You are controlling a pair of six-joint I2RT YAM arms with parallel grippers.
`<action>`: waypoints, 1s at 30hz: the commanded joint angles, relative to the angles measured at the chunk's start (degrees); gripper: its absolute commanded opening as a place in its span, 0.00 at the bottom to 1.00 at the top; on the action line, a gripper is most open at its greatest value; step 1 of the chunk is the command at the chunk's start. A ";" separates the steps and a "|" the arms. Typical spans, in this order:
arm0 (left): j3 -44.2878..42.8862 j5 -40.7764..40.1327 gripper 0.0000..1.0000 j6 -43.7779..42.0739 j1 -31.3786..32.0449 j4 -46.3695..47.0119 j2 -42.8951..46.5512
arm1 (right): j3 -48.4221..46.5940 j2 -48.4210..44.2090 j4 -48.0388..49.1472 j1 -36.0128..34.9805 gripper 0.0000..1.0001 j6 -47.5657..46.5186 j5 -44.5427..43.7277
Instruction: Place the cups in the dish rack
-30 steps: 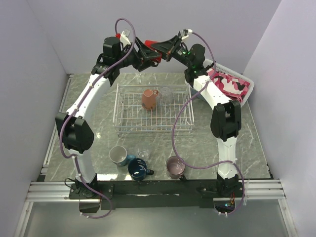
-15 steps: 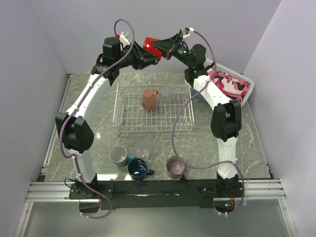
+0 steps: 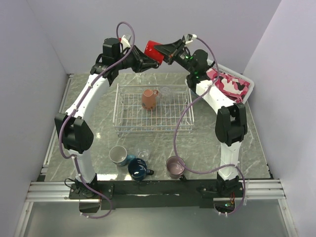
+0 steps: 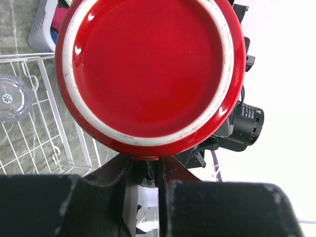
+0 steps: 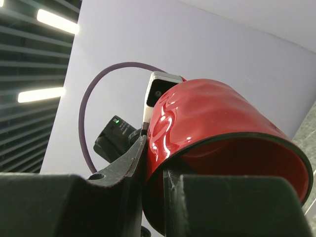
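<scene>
A red mug (image 3: 153, 50) hangs high over the back of the dish rack (image 3: 118, 106), held between both arms. My left gripper (image 3: 146, 58) is shut on it; the left wrist view shows the mug's base (image 4: 148, 74) and the jaws (image 4: 148, 160) pinching a red part at its edge. My right gripper (image 3: 166, 51) is shut on the rim wall of the red mug (image 5: 212, 118), one finger inside and one outside (image 5: 155, 163). A salmon mug (image 3: 149, 98) and a clear glass (image 3: 166, 92) sit in the rack. The other cups stand on the table near the arm bases: a teal-blue mug (image 3: 118, 155), a small glass (image 3: 144, 154), a navy mug (image 3: 138, 169) and a mauve mug (image 3: 175, 167).
A white plastic basket of pink cloth (image 3: 229, 84) stands at the back right, beside the right arm. The left wrist view shows the rack's wire (image 4: 44, 123), the glass (image 4: 12, 96) and a corner of that basket (image 4: 42, 29). Walls enclose the table on three sides.
My left gripper's jaws have shut on the red mug, which the right gripper was holding. Both grippers and the mug have barely moved.
</scene>
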State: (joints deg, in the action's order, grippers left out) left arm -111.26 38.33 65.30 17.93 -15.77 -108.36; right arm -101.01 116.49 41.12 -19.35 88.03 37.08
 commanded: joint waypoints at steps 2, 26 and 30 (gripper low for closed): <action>-2.47 -4.93 0.01 -7.37 -1.32 4.79 4.56 | -0.50 -5.12 -2.09 -2.97 0.06 -4.44 11.08; -14.50 3.94 0.01 -37.68 1.39 -11.02 2.45 | 14.25 -32.52 -33.56 17.41 1.00 -26.76 7.85; -16.09 12.54 0.01 -48.65 4.39 -17.53 -0.44 | 14.88 -36.33 -37.95 21.11 1.00 -30.71 5.82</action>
State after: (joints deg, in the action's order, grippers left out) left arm -122.74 39.13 30.83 18.24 -30.02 -107.66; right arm -86.15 86.08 8.32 0.21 64.42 45.36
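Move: Both hands hold the red mug. Its middle is about 5 cm ahead of the left hand, 2 cm left and 1 cm above; from the right hand, 2 cm ahead, 4 cm left and 3 cm below. The dish rack's middle is roughly 7 cm back from the left hand, level sideways and 33 cm below; in the rack, from that hand, the orange mug is 4 cm back, 3 cm left, and the clear glass 1 cm back, 5 cm right, both 30 cm down. Right fingers release the mug, drawing back then right some 17 cm; left keeps the handle, rolling 35 degrees. ##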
